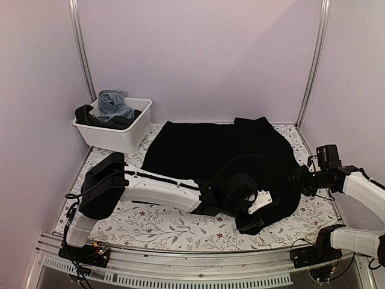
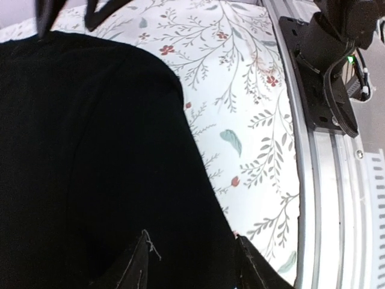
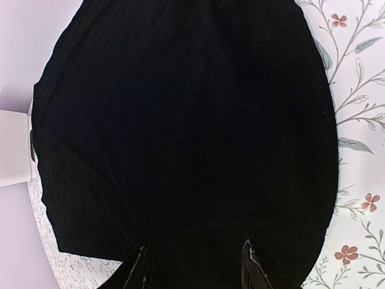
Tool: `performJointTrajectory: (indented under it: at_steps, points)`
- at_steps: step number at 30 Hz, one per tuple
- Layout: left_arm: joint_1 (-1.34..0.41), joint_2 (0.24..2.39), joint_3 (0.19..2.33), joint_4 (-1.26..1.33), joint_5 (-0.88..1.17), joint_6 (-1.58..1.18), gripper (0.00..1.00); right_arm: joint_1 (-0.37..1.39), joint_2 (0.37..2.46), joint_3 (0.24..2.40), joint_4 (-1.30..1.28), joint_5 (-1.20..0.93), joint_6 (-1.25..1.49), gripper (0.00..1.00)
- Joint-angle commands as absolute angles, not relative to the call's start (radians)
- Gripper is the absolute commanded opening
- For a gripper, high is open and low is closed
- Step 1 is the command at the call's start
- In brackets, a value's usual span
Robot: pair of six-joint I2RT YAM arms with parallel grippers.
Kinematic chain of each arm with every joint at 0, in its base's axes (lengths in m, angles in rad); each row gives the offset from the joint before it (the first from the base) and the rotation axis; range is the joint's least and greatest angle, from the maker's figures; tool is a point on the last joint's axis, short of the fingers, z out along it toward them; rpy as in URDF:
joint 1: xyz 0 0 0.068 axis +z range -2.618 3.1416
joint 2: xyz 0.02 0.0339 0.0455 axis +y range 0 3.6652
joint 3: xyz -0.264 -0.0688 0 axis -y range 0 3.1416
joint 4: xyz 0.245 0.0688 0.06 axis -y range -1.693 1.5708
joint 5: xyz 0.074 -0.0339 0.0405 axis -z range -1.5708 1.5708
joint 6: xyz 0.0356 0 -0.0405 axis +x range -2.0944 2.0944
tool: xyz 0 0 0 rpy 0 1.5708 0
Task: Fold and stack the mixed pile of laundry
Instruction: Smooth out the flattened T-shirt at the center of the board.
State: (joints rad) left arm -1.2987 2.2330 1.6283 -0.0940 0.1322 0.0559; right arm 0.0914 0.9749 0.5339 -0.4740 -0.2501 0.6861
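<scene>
A large black cloth (image 1: 210,150) lies spread flat across the middle of the floral table. My left arm reaches over it, and the left gripper (image 1: 264,203) sits low at the cloth's near right corner. In the left wrist view its jaws stand apart around the cloth's edge (image 2: 120,150), gripper (image 2: 192,236) open. My right gripper (image 1: 299,180) is at the cloth's right edge. In the right wrist view the gripper (image 3: 195,244) is open, with black fabric (image 3: 186,120) filling the gap between its fingers. Light blue jeans (image 1: 114,103) and dark clothes (image 1: 89,116) sit in the bin.
A white plastic bin (image 1: 117,135) stands at the back left corner against the wall. The metal frame rail (image 2: 337,180) runs along the table's near edge, with the right arm's base (image 2: 328,72) mounted on it. Purple walls close in the back and both sides.
</scene>
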Motion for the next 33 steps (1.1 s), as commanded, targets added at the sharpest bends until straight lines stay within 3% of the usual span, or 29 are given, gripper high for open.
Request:
performJointTrajectory:
  at_steps: [1,6,8,10,12,13,22,33]
  points:
    - [-1.345,2.320,1.717,-0.107,0.136,0.213,0.47,0.086,0.981,0.564,-0.443,-0.280,0.653,0.50]
    - [-1.360,2.432,1.829,-0.152,0.104,0.215,0.45,0.066,0.983,0.569,-0.443,-0.298,0.632,0.50]
    - [-1.358,2.470,1.869,-0.175,0.068,0.212,0.40,0.062,0.978,0.572,-0.443,-0.307,0.624,0.50]
    - [-1.353,2.497,1.905,-0.192,0.046,0.209,0.30,0.057,0.973,0.573,-0.443,-0.311,0.617,0.50]
    - [-1.341,2.503,1.919,-0.198,0.050,0.206,0.03,0.052,0.973,0.577,-0.445,-0.317,0.607,0.50]
    - [-1.333,2.496,1.919,-0.197,0.055,0.199,0.00,0.049,0.973,0.580,-0.445,-0.323,0.599,0.50]
    - [-1.136,2.318,1.752,0.115,0.347,-0.060,0.00,0.027,0.982,0.659,-0.454,-0.326,0.537,0.50]
    - [-0.847,2.514,1.817,0.305,0.473,-0.578,0.00,0.022,1.019,0.658,-0.419,-0.455,0.446,0.52]
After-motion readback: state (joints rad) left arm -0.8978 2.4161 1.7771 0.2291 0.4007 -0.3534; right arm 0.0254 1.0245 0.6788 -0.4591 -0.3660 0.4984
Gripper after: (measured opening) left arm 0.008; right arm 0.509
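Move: The T-shirt's near flap, where it will be gripped, lies about 4 cm to the right of the left hand, 1 cm nearer the base and 6 cm below. The T-shirt's middle is some 21 cm ahead and 12 cm left, the table's front rail about 9 cm straight back. From the right hand the flap lies roughly 15 cm back, 14 cm left and 8 cm down. The left hand sinks 6 cm, pinches the near flap, pulls it about 23 cm forward; right rises 5 cm. ##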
